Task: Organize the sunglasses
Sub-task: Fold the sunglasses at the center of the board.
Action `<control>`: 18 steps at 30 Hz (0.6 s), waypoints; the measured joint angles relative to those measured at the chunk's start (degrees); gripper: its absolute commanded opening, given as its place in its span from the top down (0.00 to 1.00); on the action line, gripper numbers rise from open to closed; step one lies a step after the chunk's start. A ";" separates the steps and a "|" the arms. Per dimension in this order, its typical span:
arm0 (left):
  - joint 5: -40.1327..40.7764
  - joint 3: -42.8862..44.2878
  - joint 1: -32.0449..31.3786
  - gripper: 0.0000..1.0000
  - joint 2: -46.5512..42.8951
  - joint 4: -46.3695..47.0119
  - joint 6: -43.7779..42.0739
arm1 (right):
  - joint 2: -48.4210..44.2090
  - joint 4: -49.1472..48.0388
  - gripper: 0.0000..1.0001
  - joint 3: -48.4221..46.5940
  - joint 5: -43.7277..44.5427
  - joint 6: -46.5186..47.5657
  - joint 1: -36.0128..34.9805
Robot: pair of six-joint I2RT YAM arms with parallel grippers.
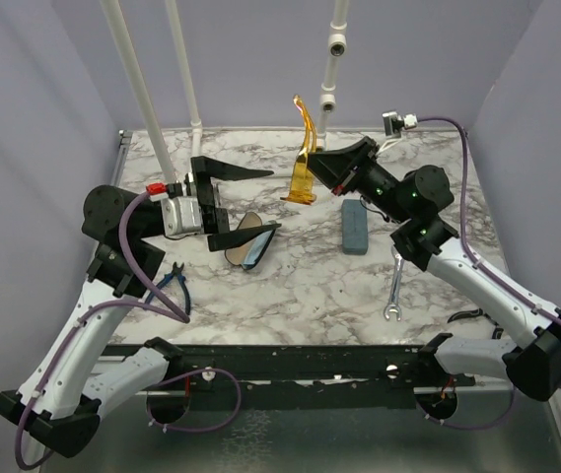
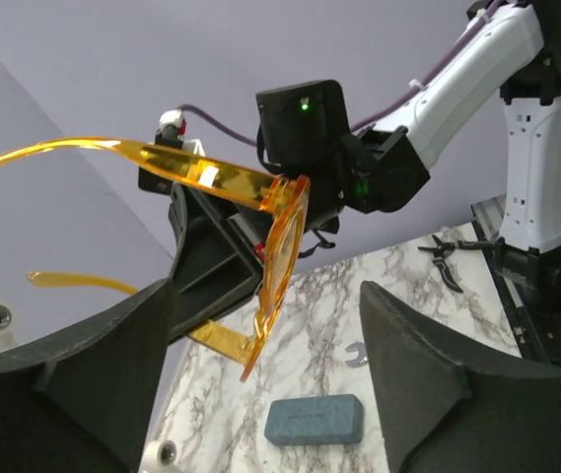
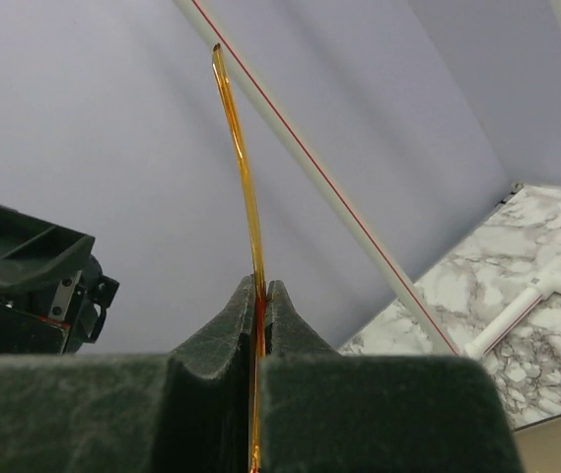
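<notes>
The translucent orange sunglasses point(image 1: 303, 168) hang upright in the air over the back of the table. My right gripper point(image 1: 315, 166) is shut on one temple arm, which runs up between its fingertips in the right wrist view point(image 3: 260, 286). My left gripper point(image 1: 272, 201) stands open just left of them, its fingers apart with nothing between them. In the left wrist view the orange sunglasses point(image 2: 280, 246) float ahead of the left gripper point(image 2: 265, 292), not touched by it. Below its near finger lie a tan oval and a bluish lens-like piece point(image 1: 250, 244); I cannot tell whether that is the wire-frame pair.
A blue-grey oblong case point(image 1: 355, 227) lies right of centre, also low in the left wrist view point(image 2: 315, 421). A wrench point(image 1: 394, 286) lies in front of it. Blue-handled pliers point(image 1: 175, 286) sit at the left, black-handled pliers point(image 1: 472, 315) at the right. White poles point(image 1: 142, 89) rise at the back.
</notes>
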State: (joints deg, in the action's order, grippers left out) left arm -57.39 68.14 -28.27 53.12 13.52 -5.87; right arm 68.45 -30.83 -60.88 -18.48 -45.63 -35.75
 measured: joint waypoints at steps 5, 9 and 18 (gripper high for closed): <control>-1.03 -1.40 -0.37 0.47 -1.70 1.18 1.38 | 2.67 -0.48 0.99 -2.73 0.52 0.07 -2.54; -1.66 -2.03 -0.44 0.55 -1.77 1.42 2.56 | 2.89 -1.36 0.99 -3.89 0.76 0.24 -4.11; -1.75 -1.99 -0.74 0.76 -1.09 1.42 4.68 | 4.07 -1.49 0.99 -4.68 0.90 1.60 -5.88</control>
State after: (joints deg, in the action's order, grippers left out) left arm -59.13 66.15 -29.02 52.03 14.94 -1.19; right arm 72.51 -32.32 -65.56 -17.58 -44.03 -41.63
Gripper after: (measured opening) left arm 0.375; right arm 0.012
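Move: The orange sunglasses are still pinched by one temple in my right hand. Their front, standing nearly upright, lies about 5 cm to the right of my open left fingertips, neither ahead nor back, and roughly 1 cm higher. From my right hand that front is some 7 cm back, 2 cm left and 4 cm up. Down on the table, about 45 cm below my left hand, the open glasses case is roughly 17 cm ahead and 4 cm left, the grey block about 20 cm ahead and 20 cm right. I bring the sunglasses to my left hand: my right hand keeps its pinch on the temple and carries them about 3.5 cm left, drawing back and rising nearly 2 cm. Meanwhile my left hand eases back a good centimetre and sinks slightly, still pointing right, and its wide-open fingers close to under half their starting gap around the near front of the frame. ##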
